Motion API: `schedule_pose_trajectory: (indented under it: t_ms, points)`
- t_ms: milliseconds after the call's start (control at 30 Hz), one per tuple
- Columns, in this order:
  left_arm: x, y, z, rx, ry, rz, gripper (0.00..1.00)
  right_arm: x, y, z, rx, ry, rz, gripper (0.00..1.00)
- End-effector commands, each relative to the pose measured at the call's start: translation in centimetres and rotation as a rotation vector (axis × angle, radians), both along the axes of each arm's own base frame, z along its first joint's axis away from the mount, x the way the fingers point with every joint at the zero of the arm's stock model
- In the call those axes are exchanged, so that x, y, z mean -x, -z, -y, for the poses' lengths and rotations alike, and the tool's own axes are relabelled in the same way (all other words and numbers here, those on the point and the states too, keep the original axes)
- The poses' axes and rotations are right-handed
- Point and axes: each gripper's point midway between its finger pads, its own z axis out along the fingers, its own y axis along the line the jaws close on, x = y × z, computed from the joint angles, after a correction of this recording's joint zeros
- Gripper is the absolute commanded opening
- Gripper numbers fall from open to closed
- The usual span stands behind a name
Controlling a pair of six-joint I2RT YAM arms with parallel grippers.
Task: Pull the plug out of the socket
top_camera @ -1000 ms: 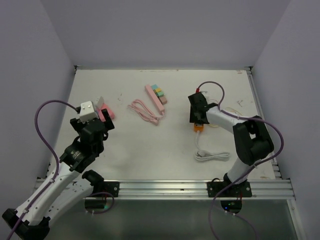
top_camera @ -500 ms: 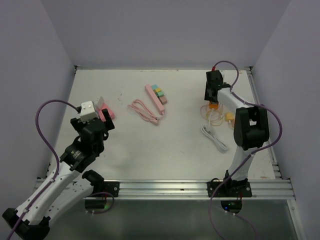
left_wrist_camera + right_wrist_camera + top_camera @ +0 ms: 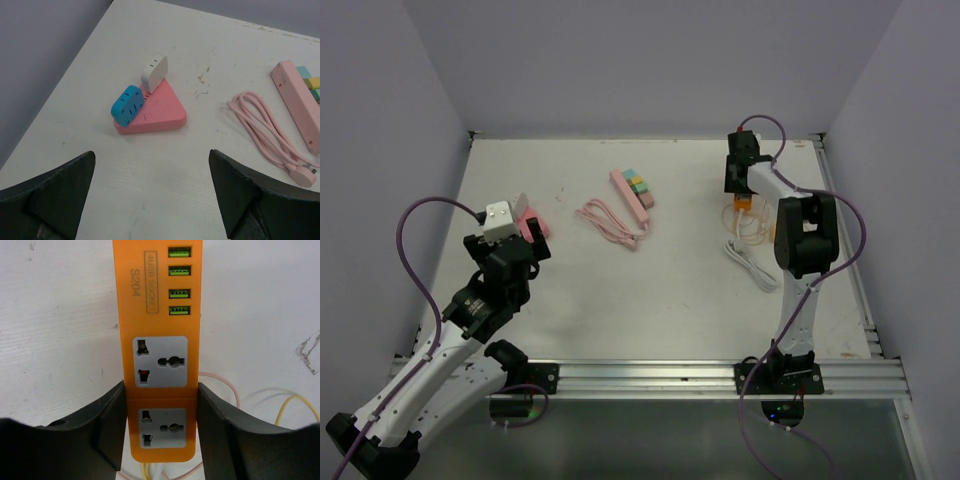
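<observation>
A pink triangular socket (image 3: 162,112) lies on the table with a blue plug (image 3: 127,104) and a white plug (image 3: 153,72) sitting in it. In the top view this socket (image 3: 534,226) is half hidden behind my left wrist. My left gripper (image 3: 151,152) hovers open just short of it, nothing between its fingers. At the far right my right gripper (image 3: 740,188) is shut on an orange socket strip (image 3: 160,300), clamped on its sides near the cable end. No plug sits in the orange strip's outlets.
A pink power strip (image 3: 630,195) with coloured adapters (image 3: 638,183) and a coiled pink cable (image 3: 610,222) lie mid-table at the back. A white cable (image 3: 752,265) trails from the orange strip, and thin yellow and pink wires (image 3: 300,405) lie by it. Walls close the left, right and back.
My right arm has carried the orange strip from the right middle of the table to the far right back, dragging the white cable along. The left arm has stayed still.
</observation>
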Motion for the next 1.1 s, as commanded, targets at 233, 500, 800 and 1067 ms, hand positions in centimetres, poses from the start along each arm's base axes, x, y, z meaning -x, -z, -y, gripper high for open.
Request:
schedule_pose_trajectory:
  t_ms: [233,500,800,1067]
  points:
    - [-0.1,0.1,-0.2,-0.007,-0.012,0.004,1.0,-1.0,-6.5,-1.9,-0.139,-0.056,0.118,0.91]
    - [-0.5,0.6,0.2,-0.019,0.002,-0.022,1.0,3.9,-10.6,-5.4,-0.343,-0.147,0.181,0.94]
    - [-1.1,2.0,0.7,-0.04,0.01,-0.082,0.99,12.6,-13.3,-10.4,-0.582,-0.326,0.289,0.94]
    - [-1.7,3.0,1.9,0.018,0.025,-0.126,0.99,18.2,-11.8,-13.4,-0.652,-0.47,0.257,0.95]
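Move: The orange socket sits in the right hand's fingers, its middle about 4 cm ahead of them; its white cord coil lies some 18 cm straight back. The pink strip is roughly 25 cm to that hand's left and 2 cm back, the pink cord 30 cm left and 9 cm back. From the left hand, the pink triangular socket lies about 14 cm ahead, 3 cm left and 18 cm below, its blue plug 4 cm farther left. Opening wide, the right hand lets go of the orange socket, then lifts off and sweeps back and to the left, some 20 cm level and 10 cm up, towards the pink cord, rolling its left side up and turning counter-clockwise. The empty, open left hand meanwhile sinks about 3.5 cm, easing slightly forward and right and tipping down a little, nearing the pink triangular socket's height. ##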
